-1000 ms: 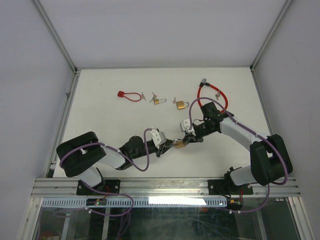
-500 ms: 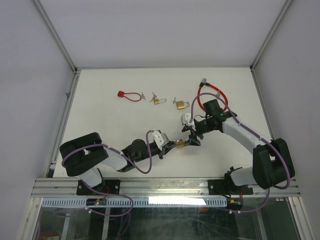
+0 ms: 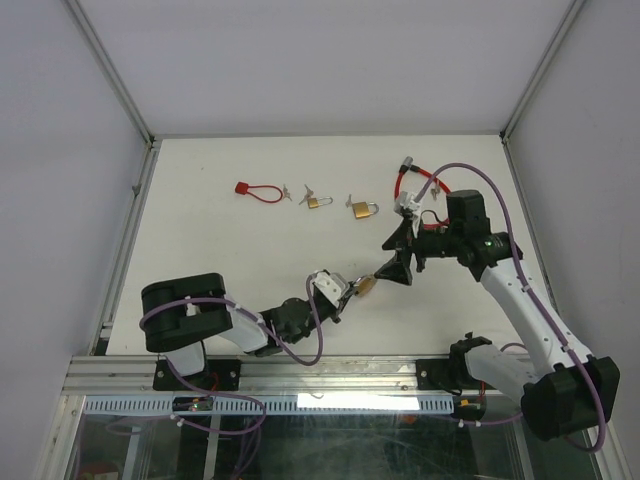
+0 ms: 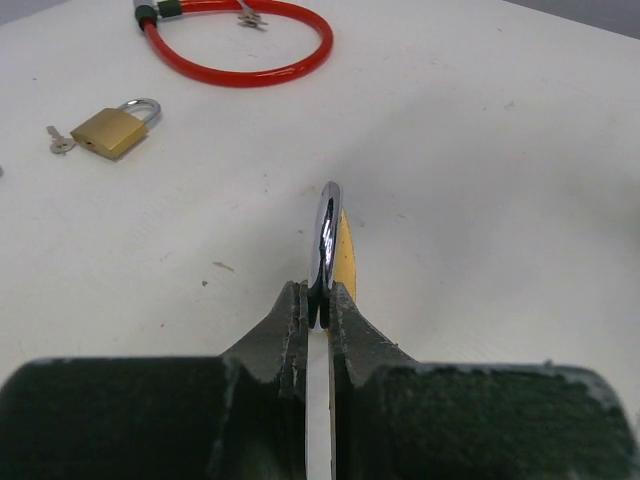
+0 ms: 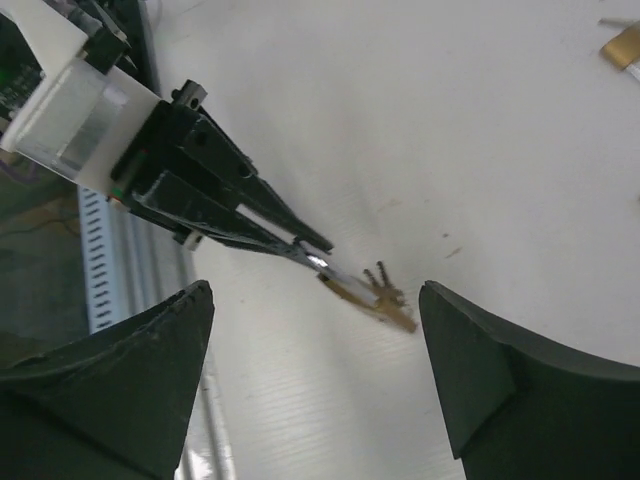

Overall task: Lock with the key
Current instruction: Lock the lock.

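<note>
A small brass padlock [image 3: 366, 287] with a chrome shackle [image 4: 327, 235] hangs at the front middle of the table, just above it. My left gripper [image 3: 349, 293] is shut on that shackle; in the left wrist view the jaws pinch the shackle edge-on, and the brass body [image 4: 345, 262] shows behind it. My right gripper [image 3: 400, 256] is open, up and to the right of the padlock and apart from it. In the right wrist view the padlock [image 5: 350, 290] lies between my spread fingertips [image 5: 200, 300], with a key [image 5: 385, 285] sticking out of its body.
Two more brass padlocks [image 3: 313, 202] [image 3: 363, 209] with keys lie at the back middle. A small red cable lock [image 3: 258, 190] is at the back left. A larger red cable loop [image 3: 425, 190] lies just behind the right arm. The table's front rail [image 3: 330, 375] runs below the arms.
My right gripper has opened, let go at the padlock and drawn back up to the right. My left gripper has tightened on the shackle and shifted slightly right with the padlock.
</note>
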You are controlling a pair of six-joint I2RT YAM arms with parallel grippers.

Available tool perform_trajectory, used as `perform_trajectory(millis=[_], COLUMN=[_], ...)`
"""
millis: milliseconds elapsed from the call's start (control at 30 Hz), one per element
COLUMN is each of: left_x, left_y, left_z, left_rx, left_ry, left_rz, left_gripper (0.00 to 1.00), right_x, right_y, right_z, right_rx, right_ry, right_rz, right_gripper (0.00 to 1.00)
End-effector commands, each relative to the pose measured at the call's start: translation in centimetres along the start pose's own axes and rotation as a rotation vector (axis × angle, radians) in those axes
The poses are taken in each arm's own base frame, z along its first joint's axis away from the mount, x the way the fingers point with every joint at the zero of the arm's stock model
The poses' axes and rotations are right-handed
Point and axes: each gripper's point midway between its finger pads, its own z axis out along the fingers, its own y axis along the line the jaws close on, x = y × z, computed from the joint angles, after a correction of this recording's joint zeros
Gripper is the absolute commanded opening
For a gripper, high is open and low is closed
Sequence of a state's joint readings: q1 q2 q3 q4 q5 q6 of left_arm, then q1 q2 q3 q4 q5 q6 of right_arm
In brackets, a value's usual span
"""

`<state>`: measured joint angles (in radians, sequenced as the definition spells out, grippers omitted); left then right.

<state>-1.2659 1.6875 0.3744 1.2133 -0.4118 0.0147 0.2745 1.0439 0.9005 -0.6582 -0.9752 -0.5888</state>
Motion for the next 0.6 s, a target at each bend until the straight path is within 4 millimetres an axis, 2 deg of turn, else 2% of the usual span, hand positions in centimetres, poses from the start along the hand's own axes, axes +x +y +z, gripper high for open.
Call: perform_trajectory(millis=[0, 67, 167, 367, 567], left_x=[-5.6, -5.6, -5.5, -5.6, -5.9], left_y=[1.7, 2.0, 2.2, 1.7, 1.1], left_z=[1.7, 2.0, 2.3, 2.7, 3.5], left_rx=[-0.168, -0.209, -0.256, -0.306, -0.341], left_ry=[-0.203, -0.205, -0.205, -0.21, -0.207], left_rz=[-0.083, -0.08, -0.064, -0.006, 0.035], left_gripper=[0.0, 0.0, 0.0, 0.0, 0.0], right_x=[-1.1, -1.4, -0.5, 0.6, 2.0], right_y=[1.6, 0.8, -0.7, -2.0, -3.4], right_z=[0.0, 0.3, 1.0, 2.5, 3.6], right_rx=[0.023, 0.087, 0.226, 0.371, 0.461], right_ry=[-0.068, -0.079, -0.045, 0.043, 0.059], right_rz=[0.446, 0.632, 0.862, 1.019, 1.072], right_gripper=[0.83, 0.77, 0.73, 0.68, 0.61])
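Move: The lock, pinched by its shackle in the left fingers, has its body about 12 cm below the right hand, some 2 cm to its left and roughly level with it fore and aft. Its keys hang at the body's far end, about 2 cm ahead of the right hand and 12 below. The spare brass padlock lies about 20 cm ahead, 2 left and 19 below. From the left hand, the lock body is some 3 cm ahead and 4 right, nearly at its height. Down by about 5 cm, after a brief small draw back, the right hand comes towards the lock, rolling some 60 degrees clockwise as seen along its fingers so they dip more steeply, and narrowing its wide-open jaws somewhat. The left hand keeps its pinch on the shackle and carries the lock about 2.5 cm forward, swinging it some 15 degrees counter-clockwise. ##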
